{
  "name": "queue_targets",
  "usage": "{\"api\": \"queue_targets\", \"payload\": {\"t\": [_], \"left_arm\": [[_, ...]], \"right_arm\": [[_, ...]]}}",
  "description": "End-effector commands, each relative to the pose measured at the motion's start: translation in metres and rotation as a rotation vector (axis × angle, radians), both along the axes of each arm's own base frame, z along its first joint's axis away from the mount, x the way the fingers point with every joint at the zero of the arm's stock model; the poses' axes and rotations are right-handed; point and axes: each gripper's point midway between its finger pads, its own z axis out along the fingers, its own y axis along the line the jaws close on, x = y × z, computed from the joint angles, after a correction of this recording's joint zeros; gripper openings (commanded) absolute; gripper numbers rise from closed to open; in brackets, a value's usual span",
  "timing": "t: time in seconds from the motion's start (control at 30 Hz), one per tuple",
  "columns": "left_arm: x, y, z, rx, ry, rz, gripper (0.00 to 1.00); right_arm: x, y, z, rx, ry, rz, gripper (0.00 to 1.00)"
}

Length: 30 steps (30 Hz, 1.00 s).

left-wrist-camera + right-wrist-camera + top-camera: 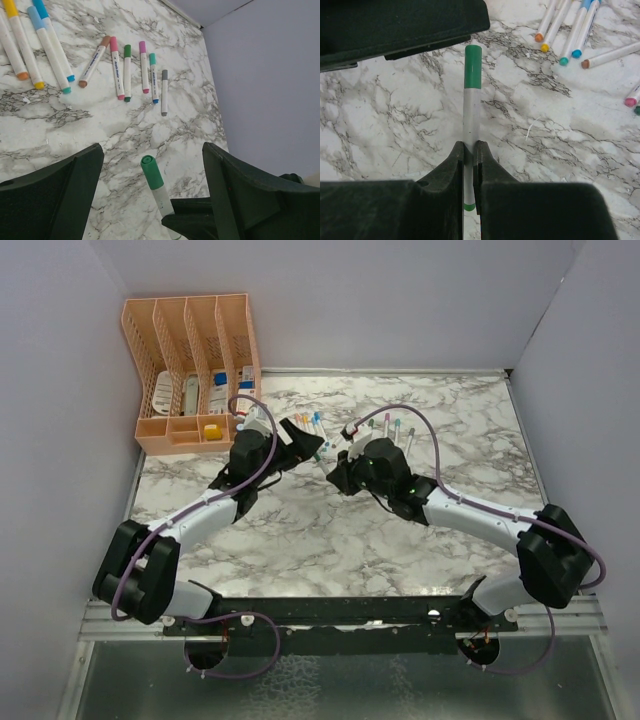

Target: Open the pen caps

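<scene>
My right gripper [470, 146] is shut on the white barrel of a pen [470, 120] and holds it above the marble table. The pen's green cap [472, 66] points at my left gripper [151, 150]. In the left wrist view the green cap [151, 171] sits between the two wide-apart fingers and touches neither. In the top view both grippers meet over the middle of the table, the left gripper [305, 443] facing the right gripper [335, 472].
Several capped pens lie in a row [127, 72] on the marble beyond the grippers, with more at the upper left [45, 45]. A peach desk organizer [195, 370] stands at the back left. Grey walls close in the table's sides and back.
</scene>
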Motion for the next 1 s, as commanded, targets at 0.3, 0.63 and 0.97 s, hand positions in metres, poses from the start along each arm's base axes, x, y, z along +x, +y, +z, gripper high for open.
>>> {"api": "queue_targets", "payload": {"t": [0.3, 0.63, 0.97], "left_arm": [[-0.002, -0.021, 0.008, -0.052, -0.024, -0.062, 0.76], [-0.004, -0.024, 0.017, -0.063, -0.045, -0.083, 0.66], [-0.009, -0.024, 0.019, -0.07, -0.052, -0.089, 0.52]], "right_arm": [[-0.007, 0.011, 0.039, 0.111, -0.089, 0.06, 0.01], [-0.005, 0.015, 0.04, 0.106, -0.098, 0.078, 0.01], [-0.004, 0.018, 0.039, 0.103, -0.097, 0.086, 0.01]]}}
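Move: The green cap of the held pen lies about 3 cm to the left hand's right, 3 cm below it and 1 cm back. On the table some 19 cm below that hand, the light blue pen lies about 9 cm ahead and 3 cm right; the brown pen about 9 cm ahead and 9 cm right. From the right hand, which grips this pen lower down, the cap is roughly 3 cm ahead, 4 cm left and 3 cm up. The green-capped pen is lifted about 2.5 cm by the right hand, which keeps its pinch on the barrel and tilts it some 5 degrees, bringing the cap up towards the left jaws. The left hand eases about 2 cm to its right to meet the cap, its wide-open fingers narrowing steadily to about half open around the cap, without a visible grip yet. ##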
